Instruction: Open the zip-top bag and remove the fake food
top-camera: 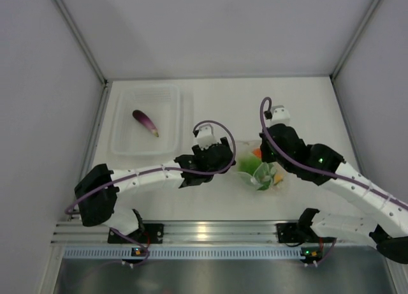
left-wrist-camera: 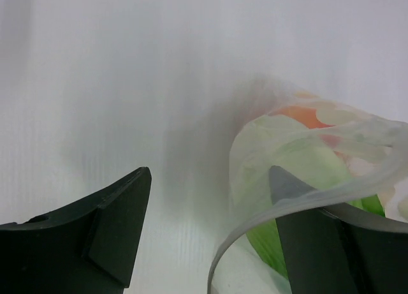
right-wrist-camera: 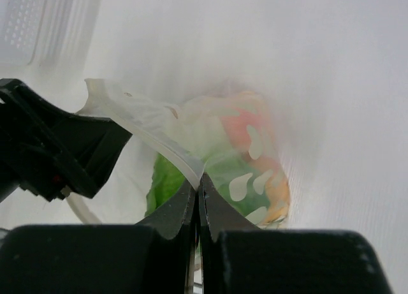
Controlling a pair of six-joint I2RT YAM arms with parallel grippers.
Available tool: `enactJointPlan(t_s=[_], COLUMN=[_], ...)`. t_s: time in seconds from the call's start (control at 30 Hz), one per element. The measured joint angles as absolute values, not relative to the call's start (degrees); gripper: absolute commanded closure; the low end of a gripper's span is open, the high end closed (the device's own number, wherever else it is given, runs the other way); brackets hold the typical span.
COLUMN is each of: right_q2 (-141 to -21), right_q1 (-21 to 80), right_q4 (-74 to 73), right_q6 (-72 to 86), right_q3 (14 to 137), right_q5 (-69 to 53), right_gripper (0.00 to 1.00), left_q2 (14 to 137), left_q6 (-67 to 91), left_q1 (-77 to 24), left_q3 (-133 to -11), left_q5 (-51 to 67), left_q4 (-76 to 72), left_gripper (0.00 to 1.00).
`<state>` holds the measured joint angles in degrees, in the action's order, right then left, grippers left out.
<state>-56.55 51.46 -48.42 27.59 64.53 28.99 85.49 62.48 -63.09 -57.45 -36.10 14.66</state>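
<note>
The zip-top bag [top-camera: 262, 174] lies between my two grippers, mouth open; it also shows in the left wrist view [left-wrist-camera: 306, 141] and the right wrist view [right-wrist-camera: 248, 154]. Inside are green lettuce [left-wrist-camera: 271, 246] [right-wrist-camera: 164, 179] and orange peach-like fruit [left-wrist-camera: 299, 115] [right-wrist-camera: 278, 192]. My right gripper [right-wrist-camera: 199, 179] [top-camera: 266, 161] is shut on the bag's rim strip. My left gripper [left-wrist-camera: 210, 205] [top-camera: 233, 161] is open at the bag's mouth; the rim crosses in front of its right finger [left-wrist-camera: 312, 243]. The purple eggplant [top-camera: 145, 122] lies in the tray.
The rigid clear tray [top-camera: 121, 147] stands at the back left and shows in the right wrist view [right-wrist-camera: 32, 20]. White walls close the table on three sides. The arm bases sit on a metal rail [top-camera: 210, 231] at the near edge.
</note>
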Motion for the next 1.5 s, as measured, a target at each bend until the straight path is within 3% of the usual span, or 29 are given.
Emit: enactJointPlan(t_s=[0.17,0.6,1.13,1.4,1.5], right_q2=[-57.32,-57.74,-57.78,-51.00,-49.80], right_q1=[51.64,51.70,51.75,51.75,51.75], right_q4=[-49.87,-47.94,-36.10,-27.53,-24.38], right_q6=[27.05,27.24,34.59,41.12,43.86], right_q3=[66.63,66.32,60.38,53.45,52.38], right_q5=[25.34,19.27,24.58,22.79,20.91], right_gripper=[1.00,1.00,1.00,1.00,1.00], left_q2=[84.07,66.70,65.12,75.05,76.18], left_q6=[60.40,52.03,53.80,55.24,54.26], left_q1=[-62.50,-62.67,-69.43,-69.43,-69.43], left_q3=[-57.65,-63.22,-68.14,-73.56,-74.67], left_q5=[-35.79,-38.11,-30.39,-29.58,-29.63], left_q4=[17.69,28.84,29.82,26.59,26.46], left_gripper=[0.22,0.29,0.37,0.37,0.52])
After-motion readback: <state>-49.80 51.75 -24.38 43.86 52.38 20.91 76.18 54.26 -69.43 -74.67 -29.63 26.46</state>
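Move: The bag's open mouth is about 5 cm to the left gripper's right, 2 cm nearer the base and a few centimetres higher, its rim arching over the right-hand finger. The right gripper pinches that rim, with the mouth's middle 6 cm to its left, 1 cm ahead and 5 cm below. From the left gripper the green food lies 8 cm right, 2 cm back and 6 cm down, and the orange food 9 cm right, 3 cm ahead and 7 cm down. Lift the left gripper about 15 cm out from under the rim, swinging left on the way up, then draw it back and sweep it right, over the mouth and in beside the right gripper's tips, narrowing its fingers partway around the rim film. Keep the right gripper shut on the rim, carry it some 6 cm left and roll it about 30 degrees, left side up. ##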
